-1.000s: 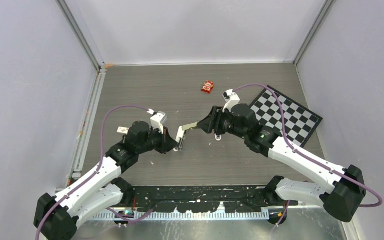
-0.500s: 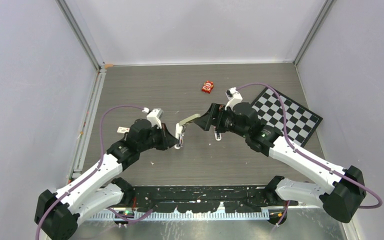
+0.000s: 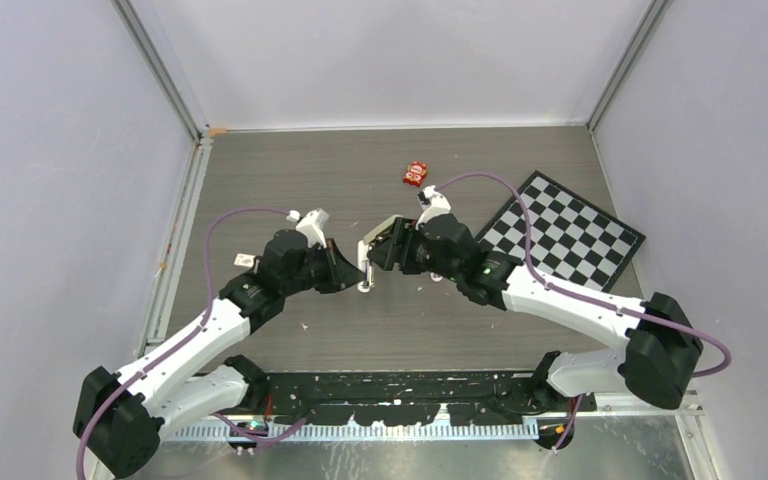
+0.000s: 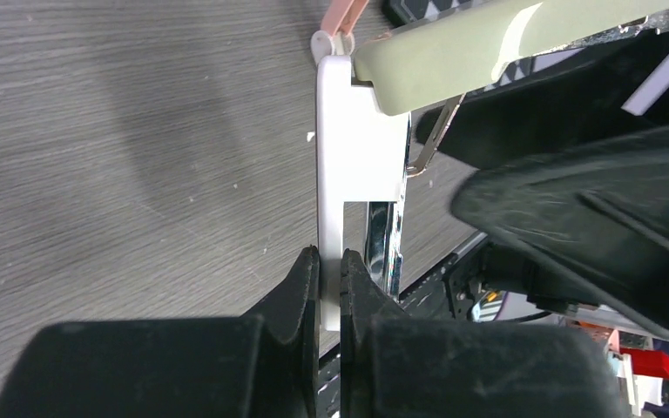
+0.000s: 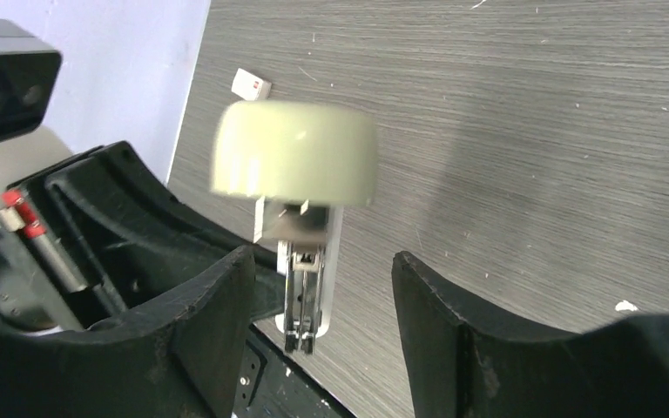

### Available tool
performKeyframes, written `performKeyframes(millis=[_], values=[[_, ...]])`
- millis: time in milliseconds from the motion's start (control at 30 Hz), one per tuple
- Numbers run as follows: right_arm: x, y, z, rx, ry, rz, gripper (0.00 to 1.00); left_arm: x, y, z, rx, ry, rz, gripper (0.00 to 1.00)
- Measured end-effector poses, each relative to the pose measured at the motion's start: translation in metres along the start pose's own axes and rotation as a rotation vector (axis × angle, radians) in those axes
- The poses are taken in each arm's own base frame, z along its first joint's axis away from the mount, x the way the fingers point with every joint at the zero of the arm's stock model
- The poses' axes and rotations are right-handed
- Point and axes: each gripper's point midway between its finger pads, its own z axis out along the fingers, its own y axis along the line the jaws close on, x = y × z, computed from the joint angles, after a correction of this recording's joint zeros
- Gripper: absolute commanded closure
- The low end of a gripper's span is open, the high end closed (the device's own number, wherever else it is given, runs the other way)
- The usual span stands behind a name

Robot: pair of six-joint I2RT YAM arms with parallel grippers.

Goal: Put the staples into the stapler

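Observation:
The stapler (image 3: 368, 256) hangs above the table, swung open. My left gripper (image 4: 331, 274) is shut on the edge of its white base (image 4: 348, 148). Its olive-grey top arm (image 4: 488, 43) angles away from the base toward my right gripper (image 3: 388, 250). In the right wrist view, the arm's rounded end (image 5: 294, 165) faces the camera, and the pale metal channel (image 5: 303, 296) hangs between my open right fingers (image 5: 218, 322), which touch neither part. The staples are not in view; I cannot tell whether the channel holds any.
A red packet (image 3: 416, 173) lies at the back of the table and a small white-and-red box (image 3: 247, 260) at the left. A checkerboard mat (image 3: 560, 235) covers the right side. A pink piece (image 4: 344, 13) lies beyond the stapler.
My right arm has moved left, close up to the stapler, and its jaws have let go of the olive arm and stand apart. The left gripper has kept its hold and shifted slightly up.

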Motion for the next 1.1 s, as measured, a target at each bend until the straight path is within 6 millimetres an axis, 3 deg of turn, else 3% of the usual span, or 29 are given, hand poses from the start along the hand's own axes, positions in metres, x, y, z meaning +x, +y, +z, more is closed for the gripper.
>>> performKeyframes(millis=[200,367,467,633,800,900,1100], values=[[-0.002,0.008,0.016,0.017,-0.009,0.011,0.45,-0.007,-0.013,-0.002,0.061,-0.036,0.0,1.0],[-0.007,0.012,0.026,0.023,-0.021,0.022,0.65,-0.008,-0.016,-0.002,0.086,-0.047,0.006,1.0],[-0.006,0.01,0.031,0.038,-0.019,0.023,0.71,-0.008,-0.013,-0.001,0.078,-0.051,0.006,0.98],[-0.007,0.007,0.031,0.061,-0.02,0.016,0.73,-0.007,-0.01,0.0,0.069,-0.052,0.015,0.52],[-0.011,-0.01,0.03,0.136,-0.024,-0.018,0.73,-0.005,-0.002,-0.001,0.035,-0.047,0.053,0.13],[-0.015,-0.031,0.031,0.206,-0.02,-0.043,0.74,-0.004,0.005,-0.006,0.002,-0.046,0.076,0.01],[-0.014,-0.082,0.049,0.384,0.028,-0.093,0.74,-0.012,0.019,-0.02,-0.104,-0.071,0.144,0.0]])
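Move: The green stapler, cover swung open, is pinched by its lower end in the left fingers, its middle about 4 cm ahead of the left hand point, 2 cm to its right and 3 cm above. From the right hand's still-open fingers, the green stapler's middle is about 2 cm ahead and 3 cm left, almost level. The pink stapler stands on the table some 5 cm ahead of the right hand, 8 cm to its right and 18 cm below; the red packet is about 25 cm ahead and level sideways. The right fingers close on the green stapler near its hinge after easing about 3 cm left and forward; then the left fingers, lifting slightly and settling back, open wide and let go of its lower end. The right hand carries it away forward, down and somewhat right, about 8 cm, its pointing direction dipping and swinging clockwise some 20 degrees, while the left hand draws off left about 3 cm. ##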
